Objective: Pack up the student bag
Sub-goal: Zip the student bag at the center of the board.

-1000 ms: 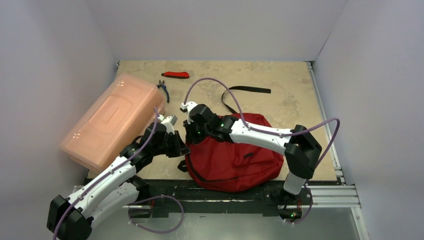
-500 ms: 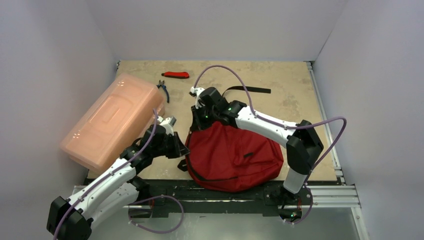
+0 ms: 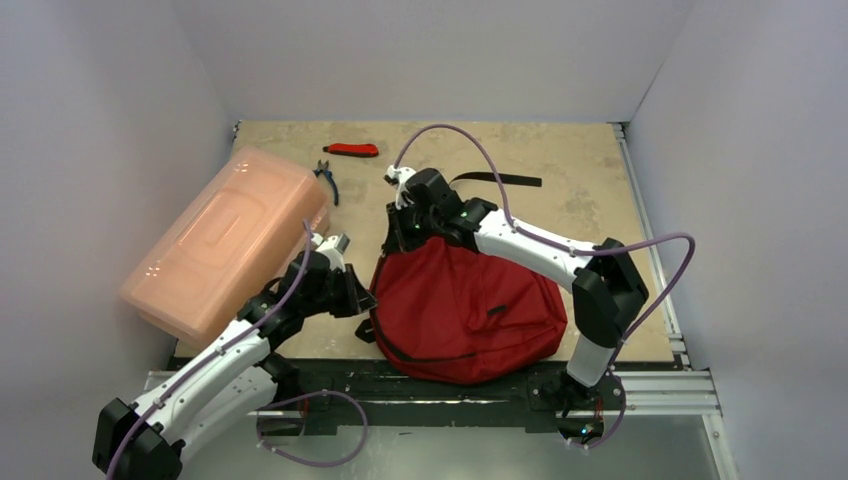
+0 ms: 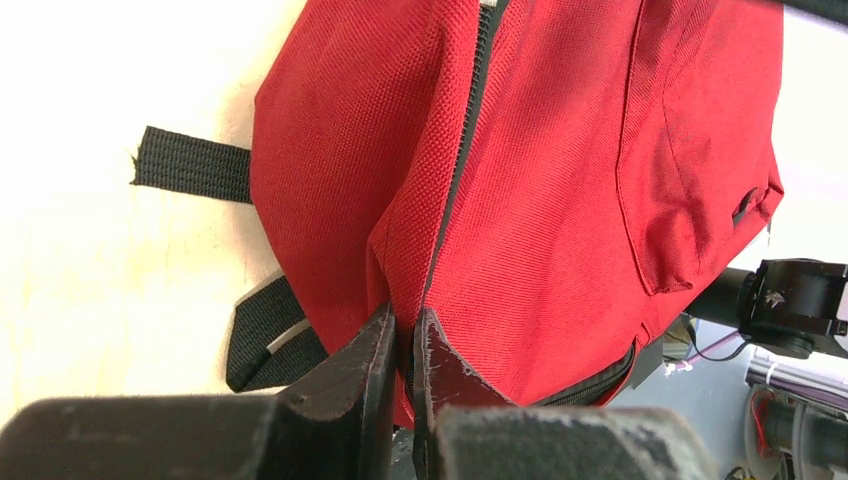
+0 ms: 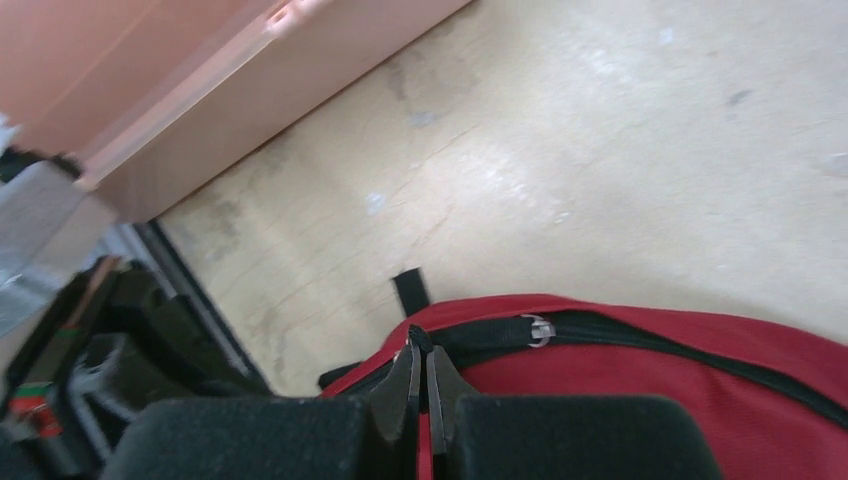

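The student bag (image 3: 470, 310), a red fabric backpack, lies at the near middle of the table. My left gripper (image 3: 366, 298) is at its left edge, shut on a fold of red fabric beside the black zipper (image 4: 470, 130); the left wrist view has the left gripper (image 4: 405, 318) pinching that fold of the bag (image 4: 560, 200). My right gripper (image 3: 399, 238) stands over the bag's far left corner. In the right wrist view the right gripper (image 5: 420, 345) is shut on a black zipper pull (image 5: 419, 335), with the metal slider (image 5: 538, 328) just to the right on the bag (image 5: 650, 400).
A pink translucent box (image 3: 225, 240) lies at the left, close to my left arm. Blue-handled pliers (image 3: 326, 178) and a red cutter (image 3: 352, 150) lie at the back. The bag's black strap (image 3: 500, 180) trails behind it. A metal rail (image 3: 660, 380) borders the near edge.
My right gripper has moved away from the left gripper toward the back of the table, drawing the zipper pull along the bag's edge with it. The left gripper has held its place.
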Tool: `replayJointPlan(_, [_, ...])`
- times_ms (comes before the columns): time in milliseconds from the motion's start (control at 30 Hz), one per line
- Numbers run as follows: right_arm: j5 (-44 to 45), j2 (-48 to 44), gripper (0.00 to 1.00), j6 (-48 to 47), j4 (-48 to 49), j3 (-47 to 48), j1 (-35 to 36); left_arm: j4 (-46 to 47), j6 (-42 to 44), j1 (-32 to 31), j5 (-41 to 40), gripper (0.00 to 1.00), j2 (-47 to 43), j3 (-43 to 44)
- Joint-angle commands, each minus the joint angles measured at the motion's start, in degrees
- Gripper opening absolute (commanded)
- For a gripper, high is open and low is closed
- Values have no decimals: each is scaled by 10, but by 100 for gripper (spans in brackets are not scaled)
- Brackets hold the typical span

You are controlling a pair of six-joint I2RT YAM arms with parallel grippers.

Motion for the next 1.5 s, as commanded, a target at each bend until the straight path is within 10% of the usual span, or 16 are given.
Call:
replayJointPlan(0, [128,2,0,-45,64,42,-41,-64,-5,0,-29,0,-21,-9])
replayJointPlan(733, [186,12,0,-107,-1,59,-135,-78,12,1,-102,0,-6,35])
replayJointPlan(967, [97,-71,51,-79,-37,40,-135,-107,49,1,-160,0,99,134])
replayJointPlan(1467, [182,-388,76,-37,-36,-195,-135,-154,108,43,-149,4,195,272])
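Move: The right hand already pinches the zip pull; the zip's far end on the student bag lies about 9 cm ahead and 8 cm to its right, slightly lower. The black strap is some 15 cm ahead and 23 cm right, the pliers 15 cm ahead and 12 cm left. From the left hand, still pinching the bag's left edge, that zip end is about 20 cm ahead and 11 cm right, roughly level. Right hand drags the zip pull some 12 cm forward-right, opens, lifts away rightward; left hand's pinch follows forward. ##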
